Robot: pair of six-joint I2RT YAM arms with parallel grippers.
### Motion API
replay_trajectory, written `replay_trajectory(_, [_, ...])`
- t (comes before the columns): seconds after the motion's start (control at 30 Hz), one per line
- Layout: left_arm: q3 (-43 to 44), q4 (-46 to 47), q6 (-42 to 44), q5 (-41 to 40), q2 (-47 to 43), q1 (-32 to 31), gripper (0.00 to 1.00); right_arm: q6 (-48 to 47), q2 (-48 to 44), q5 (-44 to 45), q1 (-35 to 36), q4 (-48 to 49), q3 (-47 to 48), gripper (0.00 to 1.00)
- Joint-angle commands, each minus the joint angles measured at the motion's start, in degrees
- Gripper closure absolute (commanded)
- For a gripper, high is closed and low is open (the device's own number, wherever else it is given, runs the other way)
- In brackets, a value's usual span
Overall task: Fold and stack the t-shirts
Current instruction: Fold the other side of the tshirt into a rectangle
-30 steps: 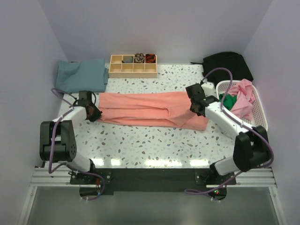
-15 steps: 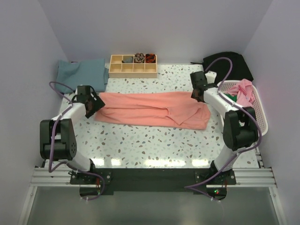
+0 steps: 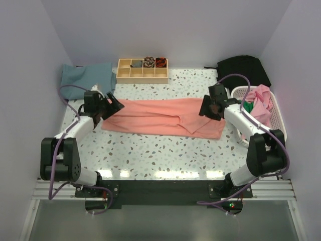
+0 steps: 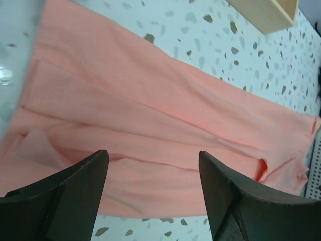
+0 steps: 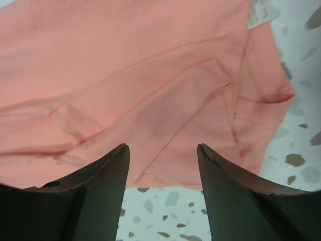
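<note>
A large salmon-pink t-shirt (image 3: 160, 117) lies folded into a long band across the middle of the table; it also fills the left wrist view (image 4: 150, 135) and the right wrist view (image 5: 140, 90). My left gripper (image 3: 111, 106) hovers open over the band's left end, nothing between its fingers (image 4: 65, 201). My right gripper (image 3: 207, 107) hangs open above the right end, its fingers (image 5: 235, 196) empty. A dusty teal-blue t-shirt (image 3: 88, 80) lies flat at the back left. Pink (image 3: 261, 106) and green (image 3: 246, 108) t-shirts sit crumpled in the basket.
A white lattice basket (image 3: 278, 128) stands at the right edge. A pale wooden compartment tray (image 3: 142, 71) sits at the back, its corner (image 4: 271, 12) in the left wrist view. A black cloth (image 3: 244, 69) lies at the back right. Purple walls close the sides.
Both grippers have let go of the salmon-pink t-shirt's ends and opened. The left gripper rose and moved back and right; the right arm swung away from the band's end, then back over it.
</note>
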Motion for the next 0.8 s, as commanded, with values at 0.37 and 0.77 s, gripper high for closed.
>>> replay_trajectory(0.37, [2.25,10.19,1.61,6.65,13.47,-4.6,0.27,10.5,-2.75,-20.27,0.68,12.61,-14.39,0.41])
replay_trajectory(0.77, [2.95,9.84,3.63,4.1,15.4,-4.51,0.27,11.83,1.9,-21.77,0.68,15.34,-13.87,0.43])
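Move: The t-shirt's fold crease lies about 9 cm below the left hand, some 6 cm to its right and 2 cm back; the wooden tray is 25 cm ahead and 16 cm to that hand's right. From the right hand, the flap's tip is some 7 cm back, 7 cm left and 9 cm down. The shirt's right end is 12 cm to that hand's right and 2 cm ahead, the laundry basket 35 cm right and 3 cm ahead. Both open hands sink about 6 cm, the right going left and back towards the flap's tip, the left rightward. ##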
